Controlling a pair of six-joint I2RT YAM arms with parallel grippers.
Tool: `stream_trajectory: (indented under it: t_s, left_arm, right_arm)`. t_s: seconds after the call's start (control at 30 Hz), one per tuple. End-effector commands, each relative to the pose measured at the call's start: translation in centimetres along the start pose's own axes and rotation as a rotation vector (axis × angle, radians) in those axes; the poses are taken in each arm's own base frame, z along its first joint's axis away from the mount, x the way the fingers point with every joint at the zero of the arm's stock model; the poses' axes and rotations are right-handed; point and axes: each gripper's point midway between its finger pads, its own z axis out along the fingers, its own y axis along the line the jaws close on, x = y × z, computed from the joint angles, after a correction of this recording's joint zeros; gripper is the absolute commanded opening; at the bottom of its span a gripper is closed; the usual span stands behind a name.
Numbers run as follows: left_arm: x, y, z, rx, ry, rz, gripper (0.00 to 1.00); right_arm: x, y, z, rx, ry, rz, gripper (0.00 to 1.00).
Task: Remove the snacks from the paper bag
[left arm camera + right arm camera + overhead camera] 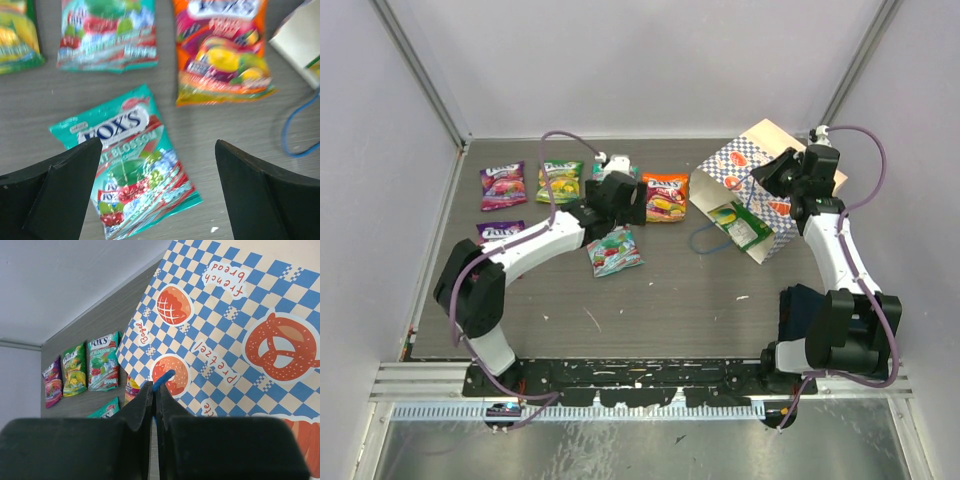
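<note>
The paper bag (732,160) (240,325) lies on its side at the right, mouth facing left. A green snack (735,222) shows inside the mouth. My right gripper (772,172) (156,387) is shut on the bag's blue cord handle (165,377), holding the top side up. Several snacks lie on the table: purple (503,185), green (560,181), orange (665,196) (220,55), a second purple (500,232) and teal (615,250) (132,165). My left gripper (618,200) (157,145) hangs open well above the teal packet, touching nothing.
Another teal packet (107,35) lies beyond the left gripper, between the green and orange ones. The bag's other blue cord (705,240) (300,130) loops onto the table by its mouth. Grey walls close in the left, back and right sides.
</note>
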Motion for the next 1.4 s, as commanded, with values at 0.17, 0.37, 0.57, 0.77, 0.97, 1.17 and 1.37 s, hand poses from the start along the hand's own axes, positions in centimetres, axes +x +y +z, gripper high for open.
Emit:
stream_trajectory:
  t_s: [0.17, 0.37, 0.57, 0.77, 0.97, 1.17, 1.37]
  left_arm:
    - [8.4, 2.4, 2.5, -0.053, 0.141, 0.023, 0.98]
    - [9.8, 2.3, 2.6, -0.021, 0.168, 0.052, 0.98]
    - [11.9, 2.1, 2.1, 0.062, 0.246, 0.178, 0.98]
    - [14.5, 2.2, 1.3, 0.139, 0.337, 0.276, 0.98]
    - [16.1, 1.2, 0.1, 0.279, 0.394, 0.370, 0.98]
    - [17.9, 0.3, -0.4, 0.417, 0.499, 0.488, 0.98]
    - [18.6, 1.1, 0.1, 0.407, 0.569, 0.540, 0.98]
  right_arm:
    - [-2.8, 4.2, -2.0, -0.112, -0.099, -0.049, 0.01]
    - [-2.7, 4.1, -2.2, -0.110, -0.099, -0.056, 0.01]
    - [-2.7, 4.3, -2.1, -0.118, -0.094, -0.056, 0.01]
    - [-2.7, 4.4, -2.2, -0.124, -0.094, -0.060, 0.01]
    - [-2.6, 4.4, -2.0, -0.129, -0.090, -0.054, 0.01]
    - [-2.5, 4.6, -2.0, -0.137, -0.091, -0.050, 0.01]
    - [-2.3, 4.6, -1.9, -0.140, -0.086, -0.053, 0.01]
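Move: The lower Fox's bag lies below and behind the left hand: about 7 cm back, 5 cm to its left and some 15 cm down. The orange bag is 6 cm ahead of this hand and 7 cm to its right; the upper Fox's bag is 9 cm ahead and 6 cm left, both equally low. From the right hand, the lower Fox's bag is roughly 34 cm left, 10 cm back and 22 cm below. Onto the lower Fox's bag with both fingertips: the left hand first drops about 12 cm, drawing back and tipping down a little, then creeps some 4 cm farther back at nearly level height while swivelling about 35 degrees clockwise. Fingers stay wide open, straddling the bag's print. The right hand keeps the blue handle pinched, easing slightly up and left. ##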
